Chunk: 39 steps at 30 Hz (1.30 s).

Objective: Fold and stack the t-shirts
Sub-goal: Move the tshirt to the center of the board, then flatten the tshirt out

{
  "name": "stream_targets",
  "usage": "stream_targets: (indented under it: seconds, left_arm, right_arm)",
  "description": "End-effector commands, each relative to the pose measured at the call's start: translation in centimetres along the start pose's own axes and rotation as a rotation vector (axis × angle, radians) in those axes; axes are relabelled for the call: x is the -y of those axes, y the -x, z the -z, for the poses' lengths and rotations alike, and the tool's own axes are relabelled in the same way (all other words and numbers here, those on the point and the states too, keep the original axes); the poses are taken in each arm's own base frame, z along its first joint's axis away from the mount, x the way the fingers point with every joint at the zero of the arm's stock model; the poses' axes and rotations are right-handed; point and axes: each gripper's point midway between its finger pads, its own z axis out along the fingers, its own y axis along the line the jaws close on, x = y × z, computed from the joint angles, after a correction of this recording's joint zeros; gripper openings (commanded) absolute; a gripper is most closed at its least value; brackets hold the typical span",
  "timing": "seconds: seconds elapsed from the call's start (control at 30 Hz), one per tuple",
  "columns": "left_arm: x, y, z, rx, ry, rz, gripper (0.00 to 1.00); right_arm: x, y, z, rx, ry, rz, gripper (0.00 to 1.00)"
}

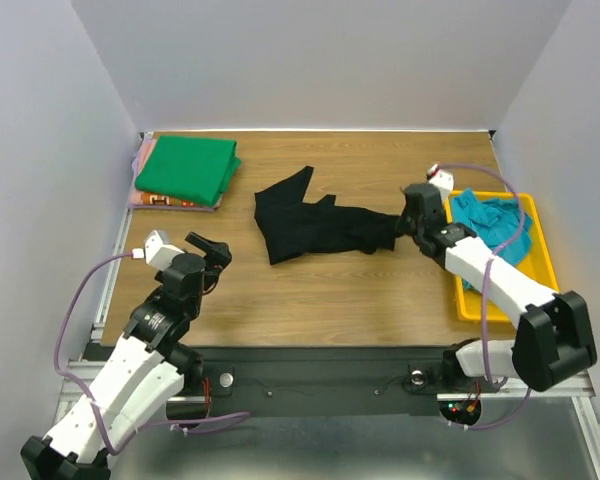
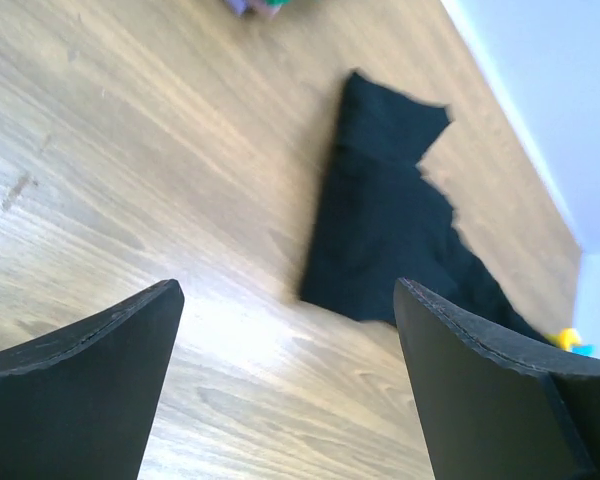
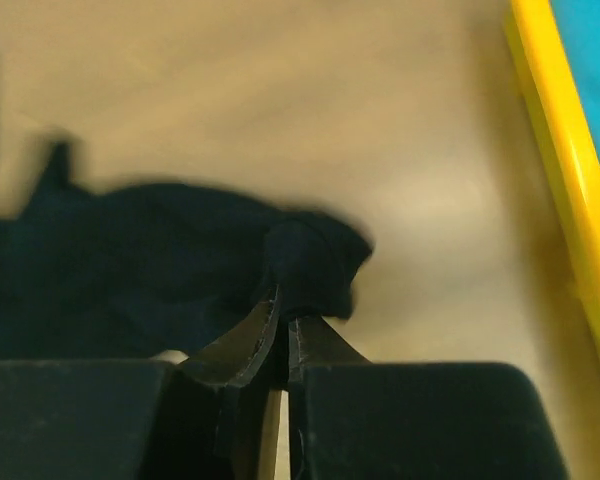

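Note:
The black t-shirt lies crumpled and stretched out across the middle of the wooden table. My right gripper is shut on its right end; in the right wrist view a bunch of black cloth is pinched between the tips of that gripper. My left gripper hovers open to the left of the shirt with nothing in it, and in the left wrist view this gripper faces the black cloth. A folded bright green t-shirt rests on a folded orange-pink one at the back left. The teal-blue t-shirt lies bunched in the tray.
The yellow plastic tray stands at the right edge of the table, beside and under my right arm; its rim shows in the right wrist view. White walls close in the table on three sides.

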Motion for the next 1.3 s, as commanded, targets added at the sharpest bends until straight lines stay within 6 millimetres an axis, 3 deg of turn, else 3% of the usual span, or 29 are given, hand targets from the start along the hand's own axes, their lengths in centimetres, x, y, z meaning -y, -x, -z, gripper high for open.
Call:
stream_targets:
  seconds: [0.0,0.1,0.17,0.2,0.3,0.47,0.6,0.67,0.87,0.97,1.03,1.07,1.13,1.17,1.27]
  left_arm:
    - [-0.9,-2.7,-1.6,-0.079,0.026,-0.058,0.99]
    - [-0.4,-3.9,-2.7,-0.112,0.014,-0.079,0.99]
    - [0.0,-5.3,-3.3,-0.168,-0.008,-0.118,0.99]
    - [0.9,-5.7,-3.9,-0.179,-0.042,-0.12,0.99]
    - [1.7,-7.5,-4.8,-0.243,-0.085,-0.156,0.99]
    - [3.1,-9.3,-6.1,-0.306,-0.142,-0.199,0.98]
    - [4.7,-10.9,-6.7,-0.355,-0.228,-0.206,0.98]
    - [4.3,-11.7,-7.4,-0.376,-0.213,-0.217,0.98]
    - [5.1,-13.2,-9.1,-0.412,-0.223,-0.219,0.87]
    - [5.3,-13.9,-10.1,-0.425,-0.215,-0.228,0.75]
    - [5.6,-14.8,-10.4,-0.463,-0.227,-0.228,0.61]
    - [5.6,-14.9,-10.6,-0.466,-0.226,-0.231,0.44]
    - [5.7,-15.5,-10.8,-0.488,-0.224,-0.235,0.21]
    - [5.7,-15.5,-10.9,-0.491,-0.225,-0.235,0.03]
    - [5.8,-15.4,-11.0,-0.485,-0.226,-0.239,0.0]
  right_arm:
    - [3.2,-2.0,-1.4,-0.004,-0.118,-0.045,0.1]
    - [3.6,-3.2,-2.3,-0.046,-0.136,-0.004,0.2]
    - [3.7,-3.6,-2.5,-0.062,-0.15,-0.001,0.44]
    - [3.7,-3.4,-2.4,-0.057,-0.154,-0.004,0.64]
    - [4.0,-2.6,-1.6,-0.047,-0.173,-0.008,0.86]
    - [3.2,-2.9,0.3,-0.086,-0.082,-0.01,0.99]
    - [0.7,-4.8,1.9,-0.166,0.073,-0.013,1.0]
    - [-0.3,-5.5,2.6,-0.18,0.112,0.005,1.0]
    - [-4.1,-8.1,2.8,-0.23,0.207,0.049,1.0]
    - [-4.9,-8.3,1.8,-0.227,0.189,0.059,1.0]
    - [-5.4,-8.9,0.8,-0.239,0.175,0.044,1.0]
    - [-5.5,-9.3,0.5,-0.248,0.169,0.035,1.0]
    - [-5.4,-10.4,-0.4,-0.274,0.139,0.008,1.0]
    - [-5.6,-10.4,-0.7,-0.267,0.139,-0.006,1.0]
    - [-5.9,-10.4,-1.8,-0.243,0.12,-0.041,1.0]
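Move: The right gripper still holds the tshirt's right end; the tshirt's near edge, where this hand goes next, lies about 5 cm back, 7 cm left and 12 cm below it. The yellow bin's middle is some 30 cm to its right and 4 cm back. From the open left gripper, the tshirt's near left corner is about 7 cm ahead, 13 cm right and 13 cm below; the green stack stands roughly 37 cm ahead and 18 cm left. Lower the right gripper about 8 cm, open it to let go of the tshirt's end, then lift it a little, carry it left some 10 cm and sink it again, open, at the near edge. Meanwhile bring the left gripper right, down and forward to the near left corner, turning it some 30 degrees clockwise and tipping it down, and shut it there to pinch the cloth. ##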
